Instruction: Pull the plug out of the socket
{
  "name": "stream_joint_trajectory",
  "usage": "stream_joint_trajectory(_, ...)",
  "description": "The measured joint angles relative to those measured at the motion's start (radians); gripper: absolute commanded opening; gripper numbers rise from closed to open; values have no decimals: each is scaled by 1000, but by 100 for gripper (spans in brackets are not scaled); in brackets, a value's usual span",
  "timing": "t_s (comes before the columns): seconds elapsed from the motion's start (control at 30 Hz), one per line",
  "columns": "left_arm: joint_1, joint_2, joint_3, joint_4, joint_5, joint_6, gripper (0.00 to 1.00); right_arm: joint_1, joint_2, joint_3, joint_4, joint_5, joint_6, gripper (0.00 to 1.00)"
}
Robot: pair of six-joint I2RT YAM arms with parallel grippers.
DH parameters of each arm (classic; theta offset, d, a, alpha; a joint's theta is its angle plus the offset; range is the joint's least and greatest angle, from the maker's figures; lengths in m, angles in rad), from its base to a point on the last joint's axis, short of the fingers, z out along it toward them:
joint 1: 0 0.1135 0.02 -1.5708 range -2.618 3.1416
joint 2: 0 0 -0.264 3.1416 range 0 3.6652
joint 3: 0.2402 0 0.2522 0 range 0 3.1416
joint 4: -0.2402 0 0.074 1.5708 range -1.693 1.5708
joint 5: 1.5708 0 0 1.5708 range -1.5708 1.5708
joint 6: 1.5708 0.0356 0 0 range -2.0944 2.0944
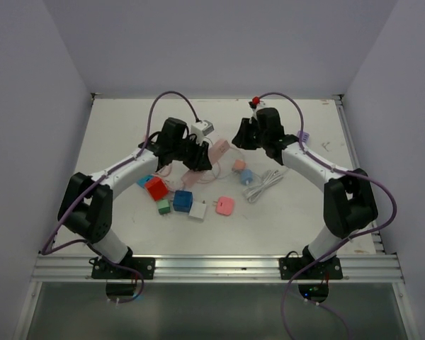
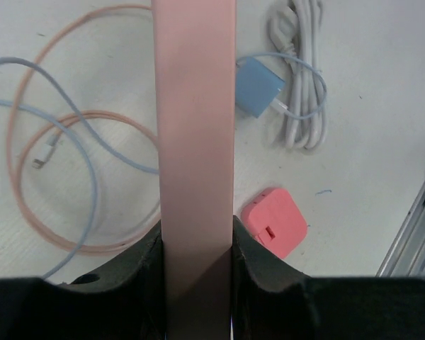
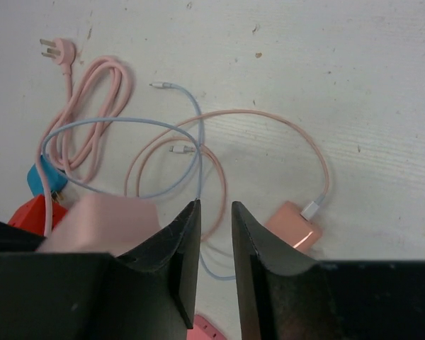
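My left gripper [image 2: 197, 234] is shut on the socket, a long pale pink power strip [image 2: 195, 106] that runs straight away from the jaws above the table. From above, the strip [image 1: 217, 148] sticks out to the right of the left gripper [image 1: 198, 157]. My right gripper [image 3: 214, 209] hangs just beside the strip's end [image 3: 99, 223], its jaws almost together with a narrow slit and nothing in it. A peach plug block [image 3: 294, 228] with a pink cable lies loose on the table below it. A white block [image 1: 202, 129] by the strip is my left wrist camera.
Loose chargers lie between the arms: red [image 1: 156, 188], green [image 1: 163, 206], blue [image 1: 182, 201], white [image 1: 197, 210], pink [image 1: 225, 205] and light blue [image 2: 258, 86]. A coiled white cable [image 1: 263, 185] lies right of them. Pink and blue cables loop over the table [image 3: 163, 134]. White walls stand on three sides.
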Motion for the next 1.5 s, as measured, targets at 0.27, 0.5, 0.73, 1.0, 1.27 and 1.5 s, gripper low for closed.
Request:
stream_joint_trajectory(0.27,177,59,196,-10,-280,-19,0,-1,-75,-49,-71,19,3,66)
stream_joint_trajectory(0.5,232,227,391,-22,-499,-13,3,-2,-210,-60,-138,41,-11,85)
stream_joint_trajectory(0.73,240,444,494,-42,-591,21,13,-2,-290,-68,-182,54,-27,89)
stream_joint_trajectory(1.0,287,576,537,-49,-610,34,52,-2,-327,-117,-211,80,-35,94)
stream_joint_trajectory(1.27,313,579,534,-21,-586,11,90,-2,-380,-121,-255,136,-47,99)
stream_joint_trajectory(1.5,313,517,498,-17,-556,-51,100,-2,-494,-119,-342,260,-78,99)
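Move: The left hand, still holding the pink power strip, has its laying-down spot some 22 cm ahead, 18 cm to its left and 9 cm below. The pink cord coil lies about 10 cm nearer than that spot and 4 cm left of it; the red plug is roughly 3 cm back and 17 cm left of the hand. From the empty right hand, the spot is around 12 cm ahead and 31 cm left, the copper plug about 4 cm back and 2 cm right, 14 cm down. Swinging the strip forward and left, the left hand first rises about 5 cm, then sinks some 14 cm beside the cord coil, turning roughly 40 degrees counter-clockwise on the way; the fingers open wide, let go of the strip and start to lift. The right hand, empty, opens wide and backs off to the right, back and up, about 8 cm each way. ##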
